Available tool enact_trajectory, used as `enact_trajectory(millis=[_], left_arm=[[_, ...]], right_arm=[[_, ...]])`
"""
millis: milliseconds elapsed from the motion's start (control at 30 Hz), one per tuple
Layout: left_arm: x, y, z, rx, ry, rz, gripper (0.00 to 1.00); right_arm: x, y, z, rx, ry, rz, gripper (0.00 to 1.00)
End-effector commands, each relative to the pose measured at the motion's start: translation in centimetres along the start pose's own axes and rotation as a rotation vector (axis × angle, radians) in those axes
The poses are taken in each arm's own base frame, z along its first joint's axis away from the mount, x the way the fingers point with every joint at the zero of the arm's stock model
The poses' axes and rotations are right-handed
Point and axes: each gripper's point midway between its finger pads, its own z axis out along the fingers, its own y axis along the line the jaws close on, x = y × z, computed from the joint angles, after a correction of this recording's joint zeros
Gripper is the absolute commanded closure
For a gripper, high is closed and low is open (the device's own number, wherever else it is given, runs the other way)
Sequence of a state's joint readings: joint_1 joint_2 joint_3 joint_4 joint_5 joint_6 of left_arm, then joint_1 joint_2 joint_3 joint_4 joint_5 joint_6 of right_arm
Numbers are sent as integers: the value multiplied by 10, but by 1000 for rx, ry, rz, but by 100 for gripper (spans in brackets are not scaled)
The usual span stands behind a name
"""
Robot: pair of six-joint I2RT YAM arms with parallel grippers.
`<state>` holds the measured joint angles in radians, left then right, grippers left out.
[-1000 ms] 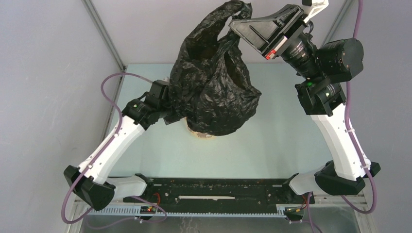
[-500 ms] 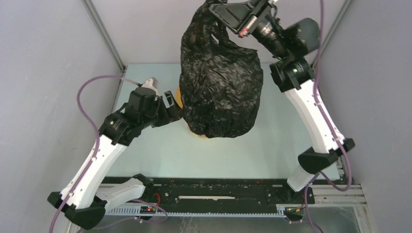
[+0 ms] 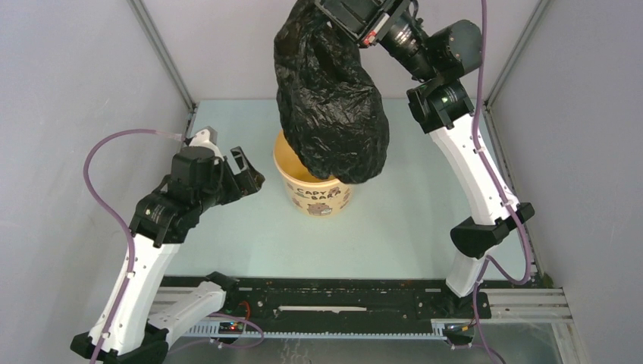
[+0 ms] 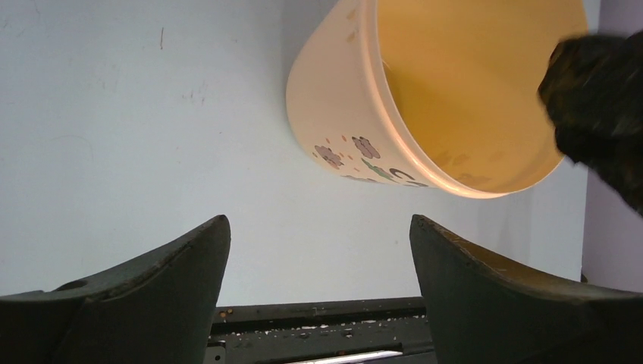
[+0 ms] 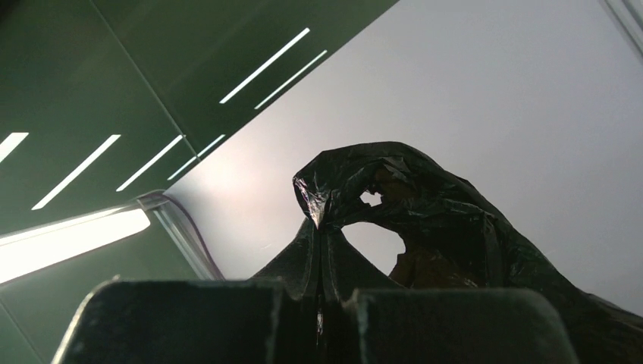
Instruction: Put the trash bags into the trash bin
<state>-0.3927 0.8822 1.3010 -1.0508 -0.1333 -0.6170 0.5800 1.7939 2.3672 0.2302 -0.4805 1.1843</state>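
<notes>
The black crinkled trash bag (image 3: 330, 106) hangs from my right gripper (image 3: 318, 9), which is raised high at the back and shut on the bag's top edge (image 5: 334, 197). The bag's bottom hangs over the mouth of the pale yellow trash bin (image 3: 318, 199), which stands upright mid-table. My left gripper (image 3: 244, 168) is open and empty, just left of the bin and apart from it. In the left wrist view the bin (image 4: 356, 114) lies ahead to the right, with a bit of the bag (image 4: 603, 91) at its far rim.
Grey enclosure walls with metal posts stand on the left (image 3: 163, 53), back and right. A black rail (image 3: 341, 296) runs along the near table edge between the arm bases. A purple cable (image 3: 114, 152) loops off the left arm.
My right gripper shifted the bag back and left, uncovering the bin's front. My left arm drew back to the left, away from the bin, with its jaws open.
</notes>
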Motion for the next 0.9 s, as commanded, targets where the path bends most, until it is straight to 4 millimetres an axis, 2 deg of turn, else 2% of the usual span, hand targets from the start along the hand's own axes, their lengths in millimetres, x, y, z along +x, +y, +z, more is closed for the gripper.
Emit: enact_trajectory(millis=[0,100,200,367,400,500,600,667,767,867], left_arm=[[-9,-3,-1,11,-33,14,6],[-24,-10,-3,31,-82,0,6],[-41,-18,-14,60,-147,-9,6],[-61,-16,-36,81,-276,-32,5],[-64,-14,-39,74,-296,-38,4],[-70,-11,-46,68,-328,-38,3],[-73,-19,-46,99,-332,-34,3],[-76,-30,-42,142,-328,-34,3],[-81,-58,-34,254,-307,-11,4],[-80,-101,-31,457,-253,45,4]], right_arm=[[-6,29,5,-88,-35,15,100],[0,20,8,-85,-25,37,100],[4,-6,7,-39,-18,68,100],[11,-65,-10,70,10,123,100],[14,-83,-17,104,10,157,100],[12,-86,-33,108,-5,203,100],[19,-91,-45,152,4,181,100],[26,-108,-55,212,11,198,100],[41,-138,-75,286,52,196,100],[51,-173,-99,401,94,175,100]])
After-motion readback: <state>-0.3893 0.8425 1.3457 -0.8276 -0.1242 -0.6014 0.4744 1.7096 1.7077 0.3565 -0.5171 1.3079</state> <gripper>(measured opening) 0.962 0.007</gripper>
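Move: The beige trash bin stands almost straight beneath the right hand, its middle some 57 cm lower, about 4 cm farther out and 1 cm to the left. The black trash bag hangs from that hand's shut fingers, its middle roughly 20 cm straight below them. From the empty left hand the bin lies about 9 cm ahead, 17 cm to the right and 17 cm below. Down and forward goes the right hand after a small lift of about 1 cm, sinking some 20 cm and reaching about 11 cm outward to lower the bag towards the bin's mouth. Its wrist tips some 30 degrees forward and down while the shut fingers keep pinching the bag's top. The left hand, open and empty, rises about 7 cm beside the bin. ##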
